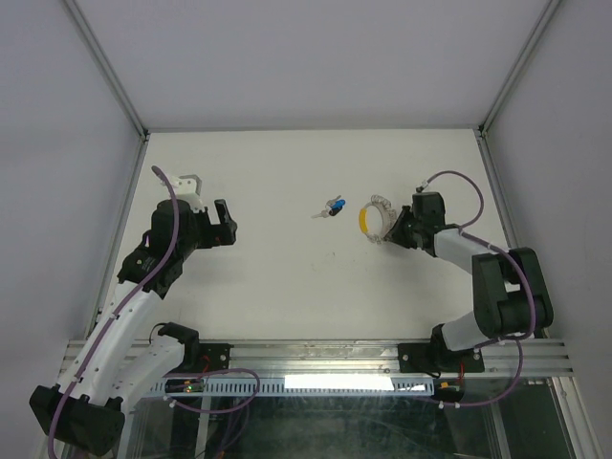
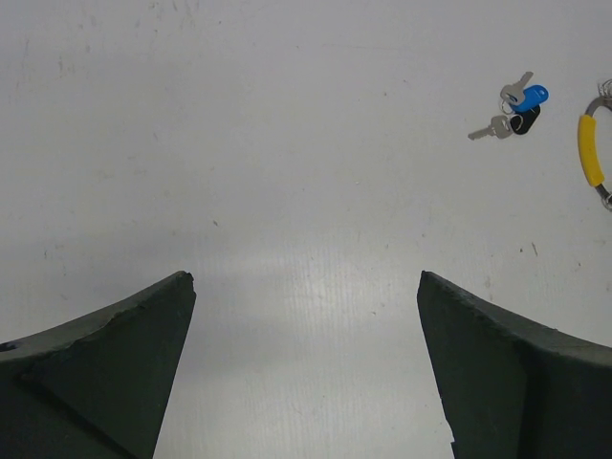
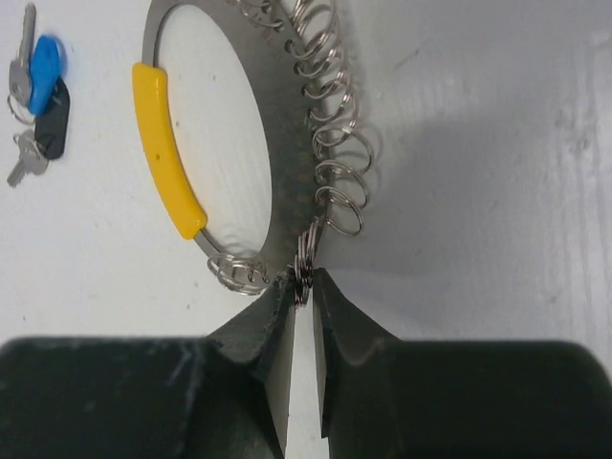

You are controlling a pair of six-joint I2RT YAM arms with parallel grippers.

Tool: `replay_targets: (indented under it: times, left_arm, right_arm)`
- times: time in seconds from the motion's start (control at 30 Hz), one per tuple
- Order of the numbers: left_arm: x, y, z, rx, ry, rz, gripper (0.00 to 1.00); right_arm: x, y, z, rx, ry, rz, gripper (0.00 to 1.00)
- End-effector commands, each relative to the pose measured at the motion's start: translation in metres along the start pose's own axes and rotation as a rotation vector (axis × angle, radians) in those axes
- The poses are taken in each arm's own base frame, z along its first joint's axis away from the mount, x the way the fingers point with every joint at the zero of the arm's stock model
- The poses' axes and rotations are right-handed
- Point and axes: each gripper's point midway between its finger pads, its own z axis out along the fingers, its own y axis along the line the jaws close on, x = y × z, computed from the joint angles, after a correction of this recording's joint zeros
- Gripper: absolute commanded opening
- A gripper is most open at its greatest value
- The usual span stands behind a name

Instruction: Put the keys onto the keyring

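The keyring (image 1: 365, 218) lies right of the table's middle, a silver ring with a yellow segment (image 3: 167, 153) and many small wire loops strung along it. My right gripper (image 3: 304, 284) is shut on the loops at the ring's near edge, pinching them between its fingertips (image 3: 273, 306). The keys (image 1: 332, 207) lie loose just left of the ring, a small bunch with a blue head (image 3: 43, 65) and a black tag. My left gripper (image 2: 306, 277) hangs open over bare table at the far left (image 1: 227, 225), well away from the keys (image 2: 516, 105) and the keyring (image 2: 592, 153).
A small white bracket (image 1: 189, 184) is mounted on the left gripper. Metal frame posts and grey walls bound the white table (image 1: 287, 277) on three sides.
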Motion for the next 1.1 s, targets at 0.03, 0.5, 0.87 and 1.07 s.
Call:
replay_targets:
  times: [0.03,0.5,0.87,1.07]
  left_arm:
    - [-0.013,-0.013,-0.001,0.061,-0.049,0.006,0.99]
    - [-0.015,-0.018,-0.007,0.094,-0.063,0.007,0.99]
    - [-0.016,-0.023,-0.009,0.119,-0.07,0.009,0.99]
    - [-0.012,-0.026,-0.005,0.134,-0.048,0.015,0.99]
  right_arm:
    - [0.012,0.009,-0.025,-0.03,-0.04,-0.012,0.15]
    - [0.087,0.012,-0.077,-0.047,-0.017,0.026,0.17]
    - [0.009,0.005,-0.086,0.159,-0.18,-0.095,0.54]
    - [-0.025,0.013,-0.06,0.105,-0.133,-0.118,0.59]
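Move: The right fingers are shut on the wire coils at the near end of the keyring, whose middle lies about 5 cm ahead, 4 cm left and a touch below the hand. Its yellow sleeve is some 5 cm ahead and 7 cm left; the keys lie about 10 cm ahead and 15 cm left. From the left hand the keyring is roughly 12 cm ahead, 38 cm right and 17 cm below. The right hand, already pinching coils, draws back about 11 cm, then opens, rising and returning 6 forward. ##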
